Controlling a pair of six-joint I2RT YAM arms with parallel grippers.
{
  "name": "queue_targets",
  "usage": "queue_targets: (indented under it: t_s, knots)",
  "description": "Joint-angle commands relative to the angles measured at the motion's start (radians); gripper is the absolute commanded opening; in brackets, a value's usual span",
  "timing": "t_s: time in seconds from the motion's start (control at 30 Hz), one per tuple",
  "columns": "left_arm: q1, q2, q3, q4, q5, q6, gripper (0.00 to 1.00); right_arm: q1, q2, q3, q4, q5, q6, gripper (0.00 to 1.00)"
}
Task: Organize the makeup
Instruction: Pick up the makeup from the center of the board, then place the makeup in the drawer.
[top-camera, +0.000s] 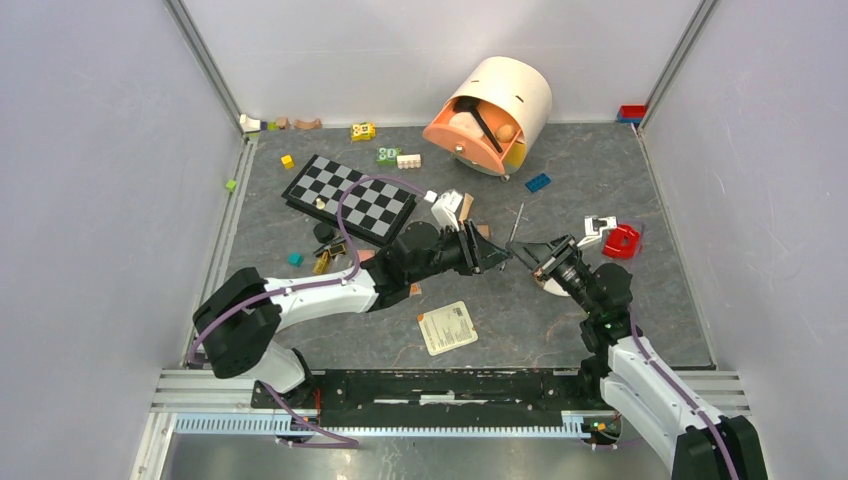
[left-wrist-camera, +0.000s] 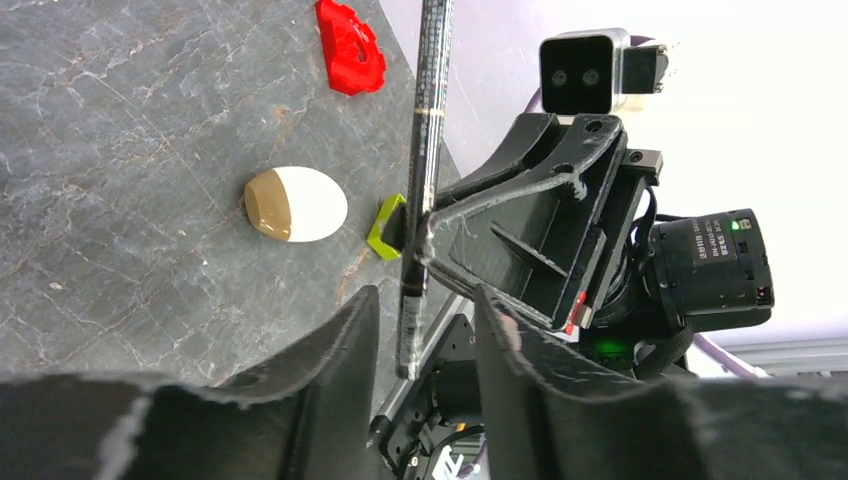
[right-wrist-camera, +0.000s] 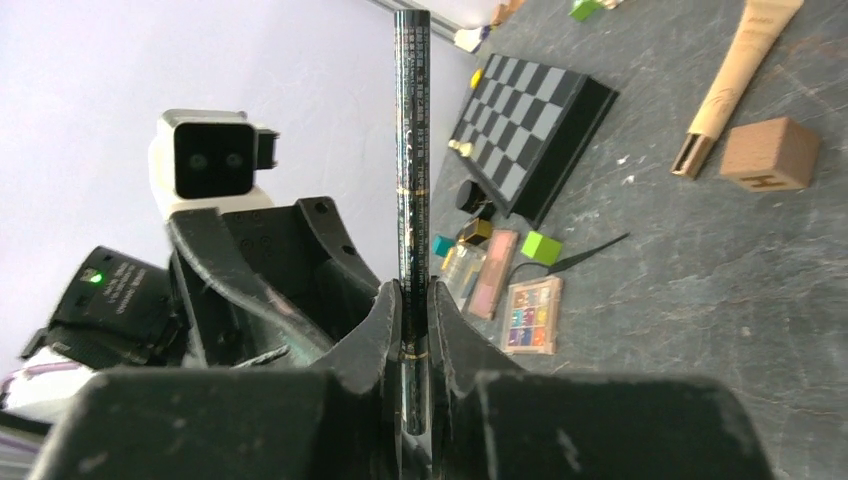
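A thin black makeup pencil (right-wrist-camera: 411, 150) is held level, front to back, and my right gripper (right-wrist-camera: 414, 310) is shut on its front part. My left gripper (left-wrist-camera: 425, 325) faces the right one tip to tip over the table's middle. Its jaws stand apart on either side of the pencil's (left-wrist-camera: 425, 150) end, and neither pad (left-wrist-camera: 345, 335) touches it. A white egg-shaped sponge (left-wrist-camera: 295, 204) with a tan end lies on the table beneath the grippers. Further left, a multicolour eyeshadow palette (right-wrist-camera: 532, 315) and a pink palette (right-wrist-camera: 492, 272) lie on the table.
A peach round container (top-camera: 500, 100) lies tipped on its side at the back with items inside. The chessboard (top-camera: 350, 197) sits at the back left among small coloured bricks. A red piece (top-camera: 622, 240) lies right, a card (top-camera: 447, 327) near the front, and a wooden cube (right-wrist-camera: 770, 152) beside a beige tube (right-wrist-camera: 735, 75).
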Motion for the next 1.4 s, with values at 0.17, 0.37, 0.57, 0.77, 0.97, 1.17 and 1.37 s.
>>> queue_targets:
  t_s: [0.17,0.37,0.57,0.77,0.97,1.17,1.37]
  knots:
    - [0.000,-0.163,0.010,-0.160,-0.022,0.132,0.62,0.004,0.077,0.341,-0.394,0.174,-0.485,0.06]
    - [0.080,-0.288,0.088,-0.582,-0.160,0.262,0.71,0.003,0.312,0.640,-0.624,0.225,-0.828,0.05]
    - [0.306,-0.297,0.166,-0.910,-0.114,0.338,0.73,0.007,0.589,0.954,-0.805,0.216,-1.050,0.05]
    - [0.389,-0.365,0.162,-1.028,-0.181,0.461,0.75,0.018,0.805,1.222,-0.944,0.296,-1.258,0.05]
    - [0.395,-0.422,0.145,-1.071,-0.328,0.577,0.76,0.022,0.946,1.434,-1.012,0.310,-1.353,0.05]
    - [0.397,-0.449,0.112,-1.070,-0.443,0.670,0.79,0.037,1.062,1.592,-1.035,0.301,-1.369,0.06]
    - [0.397,-0.452,0.099,-1.058,-0.450,0.687,0.80,0.057,1.157,1.703,-1.053,0.290,-1.355,0.06]
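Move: The open drawer that should take the pencil, already in the right hand's grip, lies about 33 cm ahead of that hand, 6 cm left and 13 cm lower. On the table near the way there, the wooden block is some 8 cm ahead and 8 cm left; the blue block 23 cm ahead and 6 cm right. From the left hand, the blush palette lies roughly 32 cm left and 1 cm ahead, 20 cm below; the drawer 36 cm ahead, 2 cm left. Keep the pencil pinched in the right gripper and carry it forward about 27 cm towards the open drawer, rising some 6 cm overall and rolling the wrist about 75 degrees, left side down, so the fingers tip forward and downward. Meanwhile open the left gripper wider and draw it left, away from the pencil, back towards the palettes, swinging its fingers to point forward and down. ##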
